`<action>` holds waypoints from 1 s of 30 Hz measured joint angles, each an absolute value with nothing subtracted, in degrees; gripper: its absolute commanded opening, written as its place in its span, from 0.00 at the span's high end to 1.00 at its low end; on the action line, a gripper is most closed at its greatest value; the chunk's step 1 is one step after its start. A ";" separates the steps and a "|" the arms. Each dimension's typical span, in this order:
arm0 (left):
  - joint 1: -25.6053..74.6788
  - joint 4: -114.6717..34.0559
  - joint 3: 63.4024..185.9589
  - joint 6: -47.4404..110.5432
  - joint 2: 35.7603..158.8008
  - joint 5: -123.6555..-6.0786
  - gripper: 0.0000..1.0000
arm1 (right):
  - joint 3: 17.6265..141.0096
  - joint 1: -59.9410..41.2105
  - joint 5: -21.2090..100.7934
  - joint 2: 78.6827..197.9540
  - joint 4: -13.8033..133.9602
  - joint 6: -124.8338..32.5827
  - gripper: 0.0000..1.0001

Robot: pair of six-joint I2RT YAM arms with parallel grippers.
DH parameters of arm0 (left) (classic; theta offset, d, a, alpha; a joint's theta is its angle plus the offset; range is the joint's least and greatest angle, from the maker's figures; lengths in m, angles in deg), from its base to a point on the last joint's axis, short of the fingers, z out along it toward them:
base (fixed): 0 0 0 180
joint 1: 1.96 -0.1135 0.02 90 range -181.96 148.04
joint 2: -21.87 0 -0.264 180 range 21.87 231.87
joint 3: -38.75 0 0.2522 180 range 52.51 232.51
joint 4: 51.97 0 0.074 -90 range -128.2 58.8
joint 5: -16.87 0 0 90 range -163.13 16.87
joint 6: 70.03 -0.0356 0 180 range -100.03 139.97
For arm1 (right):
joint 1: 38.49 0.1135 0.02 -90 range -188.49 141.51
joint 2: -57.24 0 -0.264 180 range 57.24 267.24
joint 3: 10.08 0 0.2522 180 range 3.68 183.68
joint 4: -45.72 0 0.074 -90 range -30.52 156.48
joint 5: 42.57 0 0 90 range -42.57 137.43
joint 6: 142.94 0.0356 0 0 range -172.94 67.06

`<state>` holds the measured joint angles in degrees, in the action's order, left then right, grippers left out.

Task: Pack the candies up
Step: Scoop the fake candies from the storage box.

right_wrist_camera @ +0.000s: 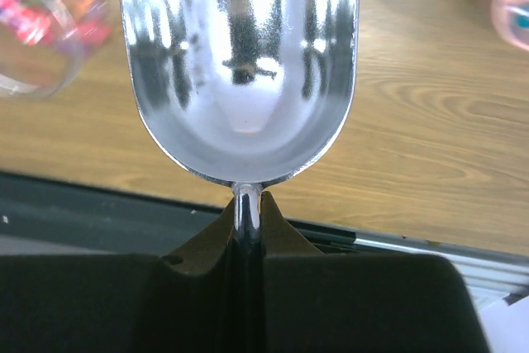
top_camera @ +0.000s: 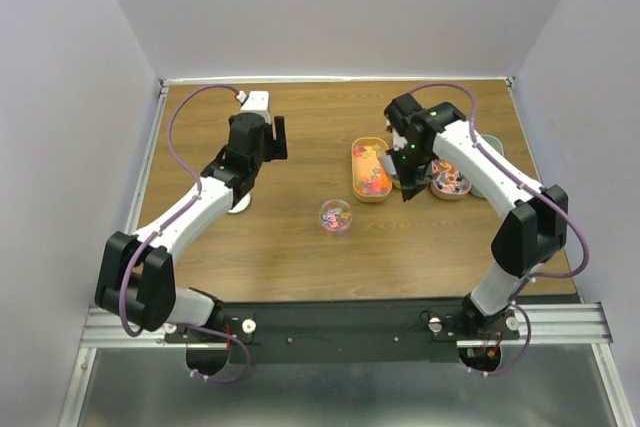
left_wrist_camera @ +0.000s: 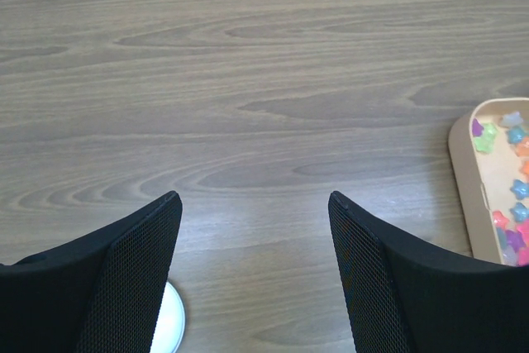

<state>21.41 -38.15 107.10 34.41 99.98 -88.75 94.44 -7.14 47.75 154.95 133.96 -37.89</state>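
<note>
The candies (top_camera: 371, 169) are tiny coloured stars; many lie in an oblong tan tray (top_camera: 357, 179) at mid-table. More fill a small clear round cup (top_camera: 336, 215) in front of it. My right gripper (top_camera: 408, 185) hangs just right of the tray, shut on the handle of a metal scoop (right_wrist_camera: 240, 64). The scoop's bowl is empty. In the right wrist view the cup (right_wrist_camera: 41, 22) is blurred at upper left. My left gripper (top_camera: 279, 137) stands open over bare wood, left of the tray, with nothing between its fingers (left_wrist_camera: 140, 262). The tray's edge (left_wrist_camera: 463, 179) and candies (left_wrist_camera: 486, 136) show at right.
A second, pinkish tray (top_camera: 450, 185) with candies sits right of my right gripper, with a grey dish (top_camera: 492, 169) to the right of it. A white round lid (top_camera: 240, 205) lies under my left forearm and shows beside the left finger as lid (left_wrist_camera: 169, 328).
</note>
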 measured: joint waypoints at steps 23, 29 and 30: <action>23.21 -37.82 109.02 36.27 104.55 -82.91 0.21 | 94.36 -23.25 38.46 168.70 132.82 -42.11 0.99; 23.29 -37.82 109.02 36.22 104.55 -82.93 0.21 | 96.65 -23.47 38.53 172.46 132.61 -42.50 0.99; 23.29 -37.80 109.02 36.22 104.55 -82.93 0.21 | 96.91 -23.51 38.66 172.89 132.58 -42.50 0.99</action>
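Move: The right hand grips the empty scoop by its handle, fingers pointing down. The cream candy box it is bound for lies about 14 cm ahead and 3 cm to the right, some 13 cm lower. At the same depth and height, the orange box is about 9 cm to the hand's left and the pink box some 15 cm to its right. The clear storage box stands level with the hand, roughly 20 cm left. From the left hand, the cream box lies some 42 cm right, about level fore and aft. Keeping its grip on the scoop, the right hand first slides right and a little forward, about 5 cm rightward and away from the storage box, then sinks some 8 cm towards the cream box while edging forward, the wrist turning about 10 degrees clockwise and tilting about 15 degrees so the blade ahead of the fingers dips down over the candies. The empty left hand, its fingers staying open, drifts about 3.5 cm right and 2 cm down, then stops well clear of the boxes. ##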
